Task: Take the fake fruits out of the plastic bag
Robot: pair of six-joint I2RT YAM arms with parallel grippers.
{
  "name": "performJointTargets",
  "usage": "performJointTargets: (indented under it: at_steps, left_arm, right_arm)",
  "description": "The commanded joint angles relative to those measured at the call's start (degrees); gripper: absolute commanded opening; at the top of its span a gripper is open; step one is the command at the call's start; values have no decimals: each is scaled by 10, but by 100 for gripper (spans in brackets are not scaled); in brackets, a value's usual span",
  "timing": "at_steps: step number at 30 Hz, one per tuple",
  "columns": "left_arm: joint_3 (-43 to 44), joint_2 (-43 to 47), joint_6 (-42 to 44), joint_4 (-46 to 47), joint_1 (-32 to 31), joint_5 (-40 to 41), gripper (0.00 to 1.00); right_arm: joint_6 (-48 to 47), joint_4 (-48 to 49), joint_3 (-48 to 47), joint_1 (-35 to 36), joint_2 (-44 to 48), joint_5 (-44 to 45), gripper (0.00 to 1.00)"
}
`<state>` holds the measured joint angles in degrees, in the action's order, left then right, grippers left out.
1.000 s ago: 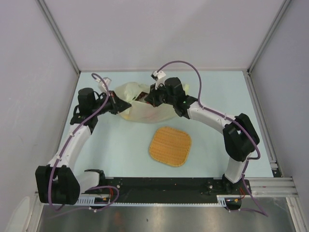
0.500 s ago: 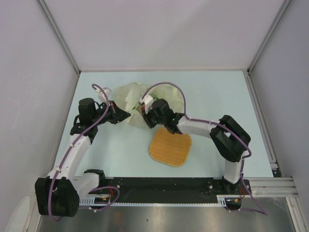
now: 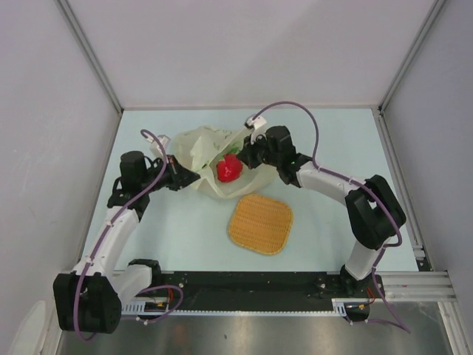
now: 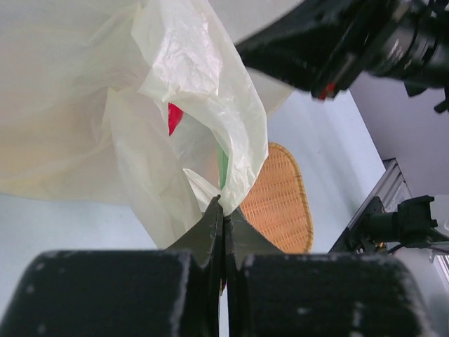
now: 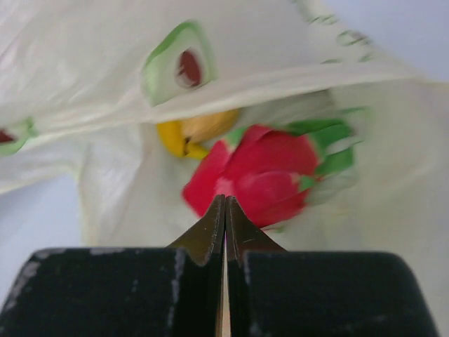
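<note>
The pale yellow-green plastic bag (image 3: 198,150) lies crumpled at the back centre of the table. My left gripper (image 3: 194,177) is shut on a fold of the bag's near edge (image 4: 231,189) and holds it up. My right gripper (image 3: 247,157) is shut and empty, close to the red dragon fruit (image 3: 228,168) with green tips, which lies in the bag's mouth. In the right wrist view the dragon fruit (image 5: 263,175) is blurred at the closed tips (image 5: 224,202). A yellow fruit (image 5: 189,133) lies behind it inside the bag (image 5: 105,84). The grape bunch is not clearly visible.
The orange woven square mat (image 3: 260,223) lies on the pale blue table in front of the bag, also in the left wrist view (image 4: 280,203). Grey walls close the left, back and right. The right arm (image 4: 344,38) hangs over the bag.
My right gripper was at the near edge of the bag half a second ago and has now moved back and to the right. The left gripper keeps its hold on the bag.
</note>
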<state>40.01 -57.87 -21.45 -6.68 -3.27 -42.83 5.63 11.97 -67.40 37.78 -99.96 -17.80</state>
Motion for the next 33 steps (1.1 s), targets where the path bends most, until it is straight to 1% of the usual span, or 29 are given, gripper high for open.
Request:
performJointTargets:
  at_steps: [1,6,9,11,12,13,14,16,17,18,20,21,22,23,24,27,28,30,32,33]
  left_arm:
    - [9,-9,4,11,-2,-22,0]
    - [24,-24,2,16,-5,-41,0]
    - [32,-32,6,14,-7,-50,0]
    - [36,-37,8,16,-9,-57,0]
    - [37,-41,9,17,-9,-57,0]
    - [38,-44,9,18,-10,-59,0]
    - [41,-48,11,18,-10,-60,0]
    - [48,-59,14,15,-10,-56,0]
    - [56,-63,18,12,-10,-55,0]
    - [60,-73,18,11,-10,-55,0]
    - [72,-81,16,16,-10,-58,0]
    - [75,-89,16,18,-10,-58,0]
    - [80,-92,14,24,-10,-59,0]
    - [88,-95,12,26,-10,-58,0]
    - [90,-98,12,30,-10,-58,1]
    - [96,-108,3,44,-10,-59,0]
    - [96,-112,-3,52,-10,-60,0]
    - [96,-115,-8,59,-10,-60,0]
    - [96,-115,-11,62,-10,-60,0]
    - [95,-115,-11,63,-10,-60,0]
  right_arm:
    - [-3,31,-32,-15,-10,39,0]
    - [5,39,-47,-39,-58,66,0]
    - [23,40,-72,-45,-82,60,0]
    - [18,38,-84,-44,-96,52,0]
    - [11,34,-98,-42,-102,62,0]
    - [4,23,-106,-36,-110,103,0]
    - [-3,17,-115,-34,-128,125,0]
    - [-27,9,-138,-37,-150,165,0]
    - [-40,9,-144,-39,-176,175,0]
    - [-72,15,-147,-40,-188,193,0]
    - [-118,53,-147,-43,-217,278,0]
    - [-164,105,-148,-44,-224,317,0]
    - [-190,134,-149,-46,-230,367,0]
    - [-212,159,-152,-52,-235,381,0]
    - [-248,186,-161,-56,-238,395,0]
    - [-265,192,-204,-76,-230,420,0]
    - [-285,192,-216,-77,-226,419,0]
    - [-304,204,-218,-76,-197,419,0]
    - [-291,199,-211,-75,-171,404,0]
    - [-273,163,-212,-75,-151,374,0]
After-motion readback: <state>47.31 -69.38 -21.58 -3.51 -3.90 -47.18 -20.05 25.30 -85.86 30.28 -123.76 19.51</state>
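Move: The right hand, at the bag's mouth with a piece of its rim, has the bag's far edge about 15 cm ahead, 5 cm to its left and 8 cm below. The dragon fruit lies inside, some 2 cm ahead, 5 cm to the left and 10 cm below; the wicker basket is about 17 cm back, 6 cm to the right and 15 cm below. From the left hand, pinching the near-left rim, the dragon fruit is about 9 cm ahead, 9 cm to the right and 13 cm below. Forward and to the right in a quick sweep, the right hand goes about 20 cm out, away from the dragon fruit and towards the far side, dipping before it rises again near the end. Its shut fingers keep hold of the bag's rim as the wrist swings clockwise by some 35 degrees and tips up. The left hand keeps its pinch on the near-left rim, sinking slightly and then easing about 3 cm forward. ##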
